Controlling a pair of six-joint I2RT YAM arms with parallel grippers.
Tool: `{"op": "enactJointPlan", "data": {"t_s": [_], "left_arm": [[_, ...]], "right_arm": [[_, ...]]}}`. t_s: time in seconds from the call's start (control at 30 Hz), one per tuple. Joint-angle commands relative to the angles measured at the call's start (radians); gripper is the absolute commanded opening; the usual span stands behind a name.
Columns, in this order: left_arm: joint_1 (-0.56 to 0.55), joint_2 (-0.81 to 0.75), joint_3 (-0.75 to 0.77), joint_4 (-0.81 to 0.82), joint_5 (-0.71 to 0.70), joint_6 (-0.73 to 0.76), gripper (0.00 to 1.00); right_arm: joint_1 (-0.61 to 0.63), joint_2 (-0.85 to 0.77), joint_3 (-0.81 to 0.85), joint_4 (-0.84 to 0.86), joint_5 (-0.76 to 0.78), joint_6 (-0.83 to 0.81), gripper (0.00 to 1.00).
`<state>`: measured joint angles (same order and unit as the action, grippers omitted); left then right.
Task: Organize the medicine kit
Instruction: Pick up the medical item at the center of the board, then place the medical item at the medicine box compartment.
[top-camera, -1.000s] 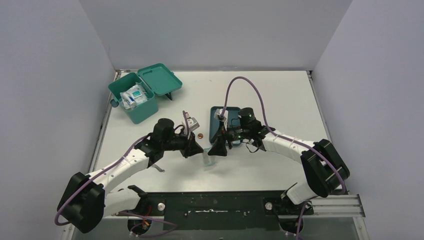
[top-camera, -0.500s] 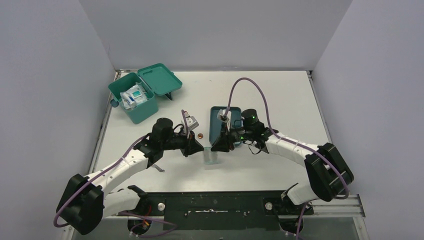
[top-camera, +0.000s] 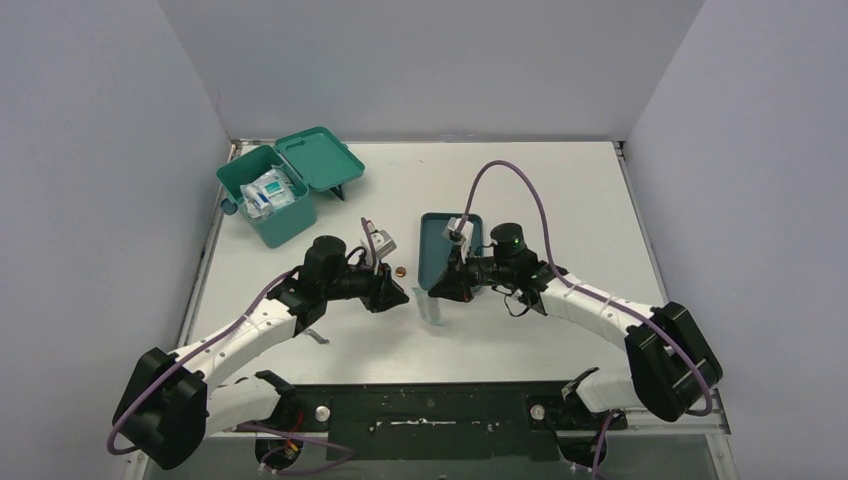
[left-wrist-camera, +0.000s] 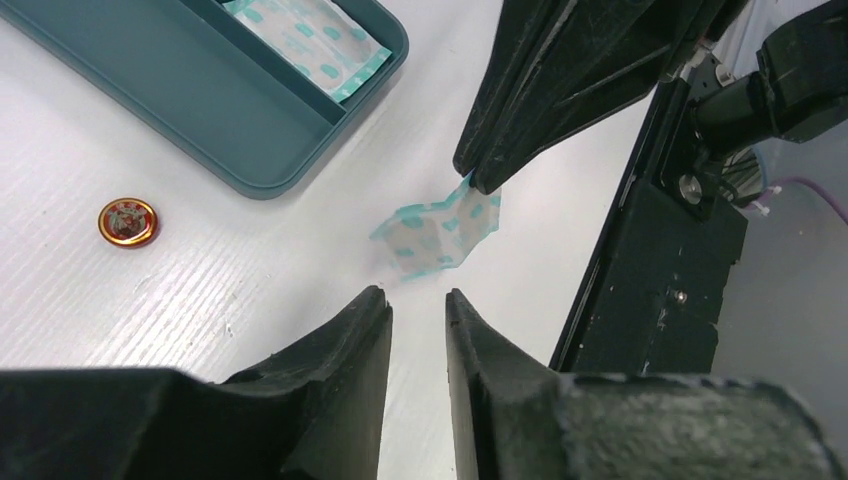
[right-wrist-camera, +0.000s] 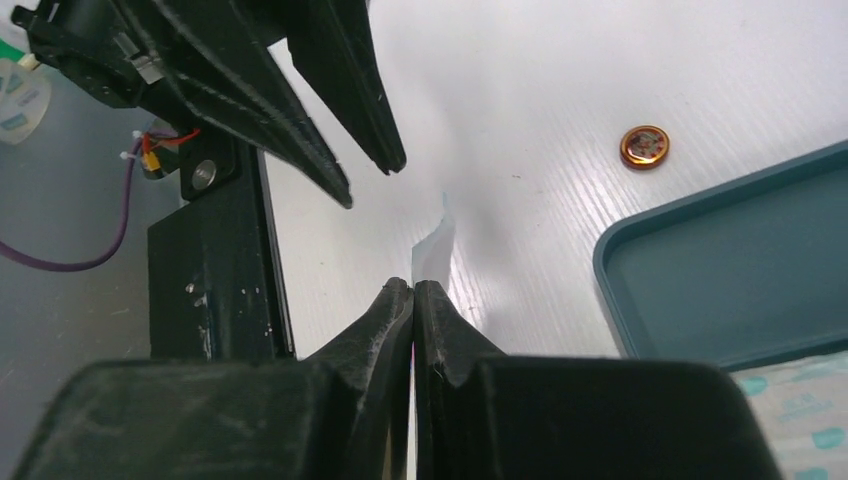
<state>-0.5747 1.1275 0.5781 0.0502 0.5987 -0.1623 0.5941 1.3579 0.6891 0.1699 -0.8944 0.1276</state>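
The medicine kit (top-camera: 262, 222), a teal box with its lid (top-camera: 320, 158) swung open, stands at the back left with white packets (top-camera: 268, 192) inside. A small white sachet with teal dots (left-wrist-camera: 440, 228) hangs just above the table at the centre. My right gripper (right-wrist-camera: 413, 285) is shut on one edge of it (right-wrist-camera: 435, 248). My left gripper (left-wrist-camera: 418, 300) faces it a short way off, jaws slightly open and empty. In the top view the two grippers (top-camera: 400, 295) (top-camera: 437, 290) nearly meet, tip to tip.
A darker blue-teal divided tray (top-camera: 434, 236) lies behind the right gripper, with another dotted sachet (left-wrist-camera: 305, 35) in one compartment. A small round gold-and-red tin (left-wrist-camera: 128, 221) sits on the table by the tray. The black base rail (top-camera: 430, 410) runs along the near edge.
The right gripper has shut on the sachet and drawn it rightward. The left gripper has let go of it and opened slightly.
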Motion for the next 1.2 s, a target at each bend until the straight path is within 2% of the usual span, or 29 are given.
{"op": "enactJointPlan", "data": {"t_s": [0.0,0.2,0.23,0.27,0.3,0.57,0.73,0.87,1.0,1.17], "left_arm": [[-0.004,-0.03,0.031,0.024,-0.037,-0.019,0.35],[-0.003,-0.099,0.061,-0.029,-0.119,0.012,0.68],[-0.002,-0.107,0.071,-0.045,-0.133,0.023,0.79],[-0.002,-0.114,0.082,-0.075,-0.146,0.035,0.95],[-0.002,-0.12,0.091,-0.095,-0.16,0.043,0.97],[-0.001,-0.146,0.104,-0.175,-0.287,0.096,0.97],[0.005,-0.164,0.069,-0.142,-0.289,0.092,0.97],[0.013,-0.2,0.052,-0.119,-0.433,-0.003,0.97],[0.021,-0.201,0.095,-0.219,-0.516,-0.017,0.97],[0.021,-0.187,0.126,-0.289,-0.527,0.005,0.97]], "right_arm": [[-0.008,-0.069,0.024,-0.051,0.107,-0.048,0.0],[-0.01,-0.094,0.067,-0.165,0.232,-0.059,0.0],[-0.01,-0.094,0.079,-0.2,0.253,-0.059,0.0],[-0.012,-0.093,0.09,-0.22,0.272,-0.06,0.0],[-0.015,-0.089,0.102,-0.237,0.29,-0.063,0.0],[-0.066,-0.018,0.243,-0.404,0.364,-0.097,0.0],[-0.125,0.039,0.296,-0.458,0.341,-0.11,0.0],[-0.164,0.105,0.306,-0.472,0.339,-0.114,0.0],[-0.181,0.149,0.303,-0.461,0.363,-0.117,0.0],[-0.193,0.193,0.31,-0.44,0.412,-0.116,0.0]]}}
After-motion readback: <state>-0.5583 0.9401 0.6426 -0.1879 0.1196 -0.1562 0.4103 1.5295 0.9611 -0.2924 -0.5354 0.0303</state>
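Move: My right fingers already hold the packet. The tray's front-right compartment, with another packet in it, lies about 12 cm ahead, 8 cm right and 12 cm below. The small round item sits some 11 cm ahead, 7 cm left of that hand; the tray's middle is roughly 17 cm ahead, 5 cm right. From my empty left hand, the round item lies about 12 cm ahead, 2 cm left and 12 cm below. I carry the pinched packet with my right hand about 10 cm forward and 7 cm right, finally sinking some 5 cm over the compartment, swinging clockwise while the fingers tip downward. My left hand opens wide, backs off leftward about 7 cm and forward 4–5, rising briefly, and turns some 25 degrees counter-clockwise to come nearer the round item. ##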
